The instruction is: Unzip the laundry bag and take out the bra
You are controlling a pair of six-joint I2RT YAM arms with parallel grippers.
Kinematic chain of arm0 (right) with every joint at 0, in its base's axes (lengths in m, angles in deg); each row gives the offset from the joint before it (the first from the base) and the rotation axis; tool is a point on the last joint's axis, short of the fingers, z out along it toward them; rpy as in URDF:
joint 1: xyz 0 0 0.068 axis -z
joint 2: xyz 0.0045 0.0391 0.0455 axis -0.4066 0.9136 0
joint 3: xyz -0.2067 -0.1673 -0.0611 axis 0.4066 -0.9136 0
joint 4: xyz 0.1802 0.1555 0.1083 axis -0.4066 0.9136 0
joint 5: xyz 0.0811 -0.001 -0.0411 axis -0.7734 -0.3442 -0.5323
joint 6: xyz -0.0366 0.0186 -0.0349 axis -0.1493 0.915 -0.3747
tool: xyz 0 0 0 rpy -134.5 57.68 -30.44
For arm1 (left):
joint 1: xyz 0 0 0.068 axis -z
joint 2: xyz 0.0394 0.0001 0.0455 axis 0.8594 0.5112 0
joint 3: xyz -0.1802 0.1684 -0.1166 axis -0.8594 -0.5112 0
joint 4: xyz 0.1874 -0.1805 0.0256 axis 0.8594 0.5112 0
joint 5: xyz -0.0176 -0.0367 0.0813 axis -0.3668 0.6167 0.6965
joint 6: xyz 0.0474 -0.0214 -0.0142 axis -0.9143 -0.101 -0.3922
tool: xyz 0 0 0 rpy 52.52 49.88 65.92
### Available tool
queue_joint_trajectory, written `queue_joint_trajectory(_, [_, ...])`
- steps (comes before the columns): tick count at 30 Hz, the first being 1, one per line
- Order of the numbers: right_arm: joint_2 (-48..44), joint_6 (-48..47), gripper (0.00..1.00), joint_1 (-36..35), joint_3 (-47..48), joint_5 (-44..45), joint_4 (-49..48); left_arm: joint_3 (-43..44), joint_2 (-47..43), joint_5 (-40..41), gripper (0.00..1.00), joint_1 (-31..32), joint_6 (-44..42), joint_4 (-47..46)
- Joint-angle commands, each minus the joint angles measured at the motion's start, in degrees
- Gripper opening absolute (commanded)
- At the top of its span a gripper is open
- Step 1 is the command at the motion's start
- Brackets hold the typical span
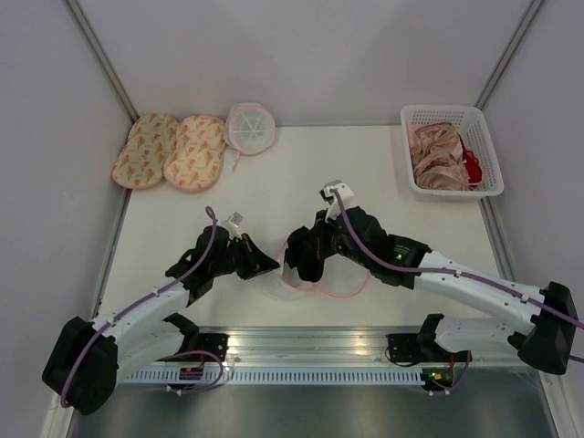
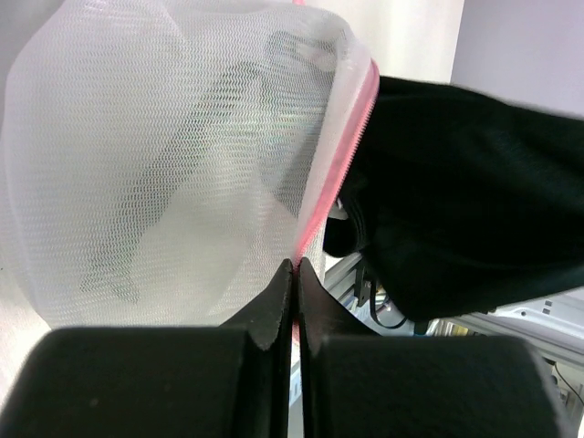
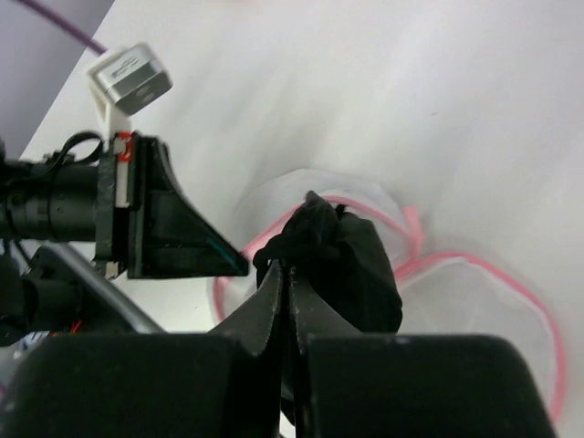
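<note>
The laundry bag (image 1: 330,285) lies near the table's front edge between both arms, a see-through white mesh pouch (image 2: 164,164) with its pink zip edging (image 3: 538,319) spread apart. My left gripper (image 2: 296,265) is shut on the pink edge of the bag, holding the mesh up. The bra (image 3: 356,269) is a bunched black bundle at the bag's mouth. My right gripper (image 3: 290,269) is shut on the bundle's near edge. In the left wrist view the bra (image 2: 456,201) fills the right side, just past the zip.
A second round pouch with white ribs (image 1: 249,126) sits at the back wall, next to two patterned oval pads (image 1: 169,151). A white basket (image 1: 484,137) at the back right holds beige-pink and red garments. Walls close in on three sides.
</note>
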Motion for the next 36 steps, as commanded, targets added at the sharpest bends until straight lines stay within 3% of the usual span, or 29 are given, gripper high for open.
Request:
queue_joint_trajectory(1, [-4.1, -3.5, 0.01, 1.2, 4.7, 10.7, 1.8, -0.5, 0.1, 1.2, 0.02, 0.2, 1.1, -1.7])
queue_joint_trajectory(9, [-2.7, -11.6, 0.00, 7.2, 17.4, 29.7, 4.8, -0.8, -0.5, 0.7, 0.02, 0.1, 1.2, -1.8])
queue_joint_trajectory(13, [-0.3, -14.7, 0.00, 13.5, 21.9, 31.8, 2.9, -0.8, -1.1, 0.5, 0.02, 0.1, 1.2, -1.6])
queue_joint_trajectory(19, [5.9, -18.2, 0.00, 28.1, 31.1, 29.1, -0.4, -0.6, -2.2, 0.6, 0.02, 0.1, 1.2, -0.4])
queue_joint_trajectory(26, [21.2, -16.5, 0.00, 48.5, 53.4, 18.7, 0.3, 0.4, -2.7, 0.1, 0.02, 0.1, 1.2, 1.2])
queue_joint_trajectory(30, [30.1, -16.3, 0.00, 55.0, 68.2, 15.6, 3.5, 0.5, -3.4, 0.5, 0.02, 0.2, 1.0, 3.0])
queue_joint_trajectory(36, [36.0, -14.7, 0.00, 62.6, 77.2, 13.3, -1.3, 0.2, -3.4, 0.3, 0.02, 0.1, 1.2, 4.1])
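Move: Ahead and to the right, the white basket lies about 40 cm forward, 40 cm right and 17 cm below the right hand, which already holds the black bra. The beige clothes in it are some 38 cm forward and 36 right. Below by about 20 cm, the laundry bag's body sits 9 cm left and 1 ahead, its opened lid 3 cm right and 1 ahead. From the left hand, the basket is 42 cm forward, 55 right and 5 lower. Lifting the bra away from the laundry bag, the right hand sweeps right, up and forward (some 40, 30 and 30 cm) towards the basket, climbing early and swinging across more later. It turns about 70 degrees clockwise and tips its fingers up, keeping them shut on the bra. The left hand stays put, still pinching the bag's pink zip edge. ##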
